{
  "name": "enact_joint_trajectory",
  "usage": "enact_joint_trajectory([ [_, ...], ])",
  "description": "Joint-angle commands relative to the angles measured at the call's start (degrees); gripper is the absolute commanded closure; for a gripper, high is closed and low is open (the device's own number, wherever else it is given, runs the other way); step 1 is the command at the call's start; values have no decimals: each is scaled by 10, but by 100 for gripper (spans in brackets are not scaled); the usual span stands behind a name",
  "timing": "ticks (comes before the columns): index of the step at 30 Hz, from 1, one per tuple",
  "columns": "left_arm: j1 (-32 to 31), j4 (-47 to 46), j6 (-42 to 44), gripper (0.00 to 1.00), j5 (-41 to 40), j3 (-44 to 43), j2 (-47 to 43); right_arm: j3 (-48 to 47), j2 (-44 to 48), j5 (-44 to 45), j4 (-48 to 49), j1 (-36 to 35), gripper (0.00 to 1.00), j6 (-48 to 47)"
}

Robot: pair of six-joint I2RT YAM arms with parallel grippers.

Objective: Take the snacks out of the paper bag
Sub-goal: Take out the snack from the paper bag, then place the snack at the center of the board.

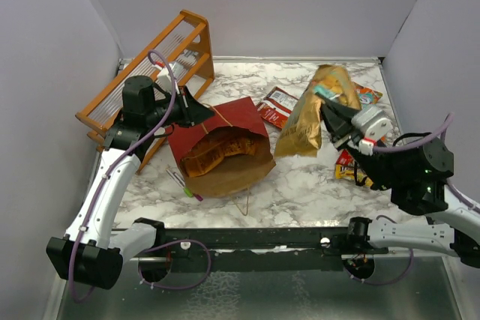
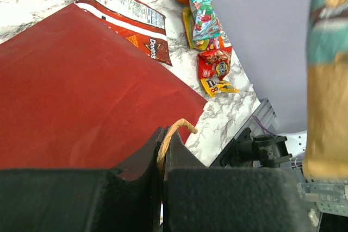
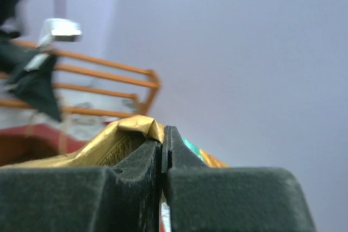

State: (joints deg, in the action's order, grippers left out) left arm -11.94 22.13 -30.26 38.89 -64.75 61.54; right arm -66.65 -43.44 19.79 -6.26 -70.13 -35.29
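The paper bag (image 1: 238,119), dark red outside and brown inside, lies on its side with its mouth toward the arms. An orange-brown snack packet (image 1: 212,152) shows inside the mouth. My left gripper (image 1: 196,112) (image 2: 163,134) is shut on the bag's tan handle (image 2: 178,127) at the bag's back edge. My right gripper (image 1: 328,110) (image 3: 163,134) is shut on the middle of a long gold packet (image 1: 304,121) (image 3: 117,140), which hangs above the table right of the bag. A red chips packet (image 1: 276,106) (image 2: 126,13) lies flat beside the bag.
An orange wooden rack (image 1: 161,65) stands at the back left behind the left arm. Small packets lie at the back right (image 1: 367,95) and under the right arm (image 1: 346,168). Thin green and pink markers (image 1: 185,186) and the bag's other handle loop (image 1: 241,204) lie before the bag.
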Motion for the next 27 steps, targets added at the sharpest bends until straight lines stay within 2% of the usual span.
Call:
enact_joint_trajectory([
  [1,4,-4,-6,100,-8,-9,-2,-34,-65,260,202,-1,98,-102],
  [4,3,-6,-10,100,-7,-8,-3,-40,-121,311,326,1,99,-208],
  [7,3,-7,-14,100,-6,-10,-6,-50,-155,309,354,39,99,-218],
  [11,3,-1,-16,100,-7,-12,-13,-99,-210,236,183,177,99,-34],
  [13,4,3,-15,100,-7,-14,-18,-101,-239,196,148,243,98,15],
  [18,3,8,-20,100,-12,-9,-32,-98,-336,121,106,333,99,66],
  [21,3,0,-28,100,-6,-7,-34,-136,-410,80,50,378,99,116],
  [27,4,10,-26,100,-1,-13,-37,-215,-523,26,30,441,99,141],
])
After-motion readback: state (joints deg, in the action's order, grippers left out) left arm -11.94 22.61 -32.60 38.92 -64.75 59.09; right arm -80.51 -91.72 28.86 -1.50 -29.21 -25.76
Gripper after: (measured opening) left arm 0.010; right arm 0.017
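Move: Ahead of the right hand, which already holds the gold snack bag high up, the clear table just beyond the Doritos bag lies about 32 cm farther out, 10 cm to the right and 46 cm below. The Doritos bag is some 25 cm ahead and level sideways; the snack pile about 20 cm ahead and 24 cm right. The paper bag stands roughly 9 cm ahead, 21 cm left. From the left hand the clear spot is about 20 cm ahead, 30 cm right. Swinging the gold snack bag away from the paper bag, the right arm reaches forward some 30 cm and a little right towards the clear table by the back wall, rising slightly at first, then sinking to end about 18 cm lower. The wrist turns clockwise about 50 degrees and tips downward while the shut fingers keep their pinch; the left fingers still hold the paper bag's handle. ##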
